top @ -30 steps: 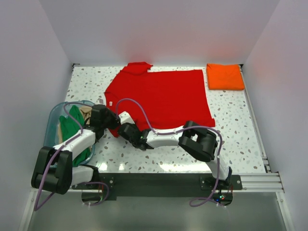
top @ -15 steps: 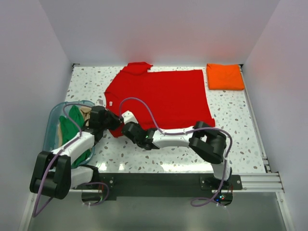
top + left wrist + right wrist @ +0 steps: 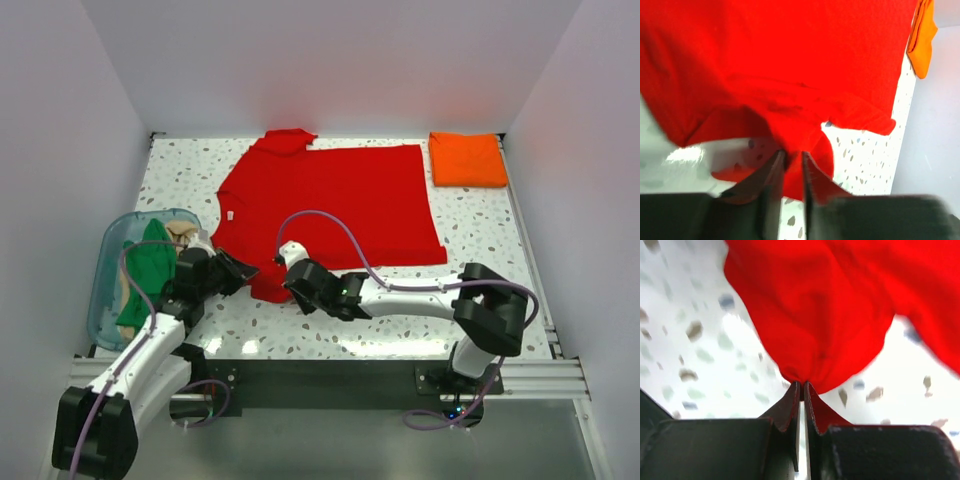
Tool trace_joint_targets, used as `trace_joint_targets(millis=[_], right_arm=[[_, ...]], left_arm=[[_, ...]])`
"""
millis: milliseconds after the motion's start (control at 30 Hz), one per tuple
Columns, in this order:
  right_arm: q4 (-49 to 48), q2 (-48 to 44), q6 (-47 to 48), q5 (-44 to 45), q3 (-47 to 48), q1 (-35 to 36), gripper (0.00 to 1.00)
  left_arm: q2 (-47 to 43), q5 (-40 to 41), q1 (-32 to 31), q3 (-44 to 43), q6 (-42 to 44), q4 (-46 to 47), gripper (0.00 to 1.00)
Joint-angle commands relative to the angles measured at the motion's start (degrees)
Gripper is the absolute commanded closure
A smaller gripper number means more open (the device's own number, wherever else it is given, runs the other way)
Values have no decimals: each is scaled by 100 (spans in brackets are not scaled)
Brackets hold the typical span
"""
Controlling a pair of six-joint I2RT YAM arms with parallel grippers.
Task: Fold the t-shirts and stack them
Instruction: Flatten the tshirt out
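Observation:
The red t-shirt (image 3: pixel 335 195) lies spread flat across the middle of the table, collar at the left side. Its near left corner (image 3: pixel 266 284) is bunched and drawn toward the front edge. My left gripper (image 3: pixel 243 270) holds that corner from the left. In the left wrist view its jaws (image 3: pixel 792 154) stand only narrowly apart, with red cloth (image 3: pixel 790 75) pinched between them. My right gripper (image 3: pixel 288 283) is beside it on the right, and its fingers (image 3: pixel 801 385) are shut on a gathered fold of red cloth (image 3: pixel 820 315). An orange t-shirt (image 3: pixel 467 159) lies folded at the far right corner.
A clear bluish tub (image 3: pixel 104 290) stands at the left edge, holding a green shirt (image 3: pixel 148 275) and a tan one (image 3: pixel 183 236). The speckled table (image 3: pixel 490 250) is walled on three sides. Purple cables loop over both arms.
Both arms have drawn back toward the near edge, dragging the shirt's near left corner with them. The right gripper has shut on the cloth. The left jaws have parted slightly.

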State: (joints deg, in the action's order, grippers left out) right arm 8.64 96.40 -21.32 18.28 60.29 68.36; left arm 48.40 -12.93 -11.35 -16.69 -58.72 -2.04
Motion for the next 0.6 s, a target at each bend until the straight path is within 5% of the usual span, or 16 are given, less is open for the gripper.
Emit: trace_joint_targets(millis=[0, 133, 267, 400, 567], right_arm=[[76, -551, -153, -510, -586, 28, 97], [-12, -912, -232, -651, -1071, 29, 95], [102, -1140, -276, -458, -1291, 28, 86], [348, -1263, -355, -177, -1301, 29, 72], [655, -1343, -399, 61, -1187, 28, 69]], left_arm=[[-462, -193, -42, 165, 185, -533, 71], [-1024, -297, -60, 219, 431, -1218, 53], [-1184, -351, -400, 183, 546, -1544, 51], [-1227, 734, -1139, -115, 178, -2385, 51], [-1562, 1284, -1703, -264, -210, -3020, 51]])
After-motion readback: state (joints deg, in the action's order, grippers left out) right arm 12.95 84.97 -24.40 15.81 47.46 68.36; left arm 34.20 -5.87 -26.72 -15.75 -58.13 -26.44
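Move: The right fingers still pinch the lifted sleeve end; its place to lie is the bare table some 4 cm back, 6 cm right and 5 cm below that hand. From the left hand, the sleeve's left corner is about 5 cm back, 1 cm left and 5 cm lower. Also from the left hand, the white tag is about 12 cm ahead, 6 cm left, and the basket roughly 24 cm left, 2 cm back. Draw the right gripper to its right and back, about 7 cm in all, lowering the pinched sleeve end towards the bare table, then open the fingers partway and ease slightly up. Meanwhile open the left fingers to about half, bring that hand back about 8 cm and a little down to the sleeve's left corner, tipping down and turning clockwise some 10 degrees. ##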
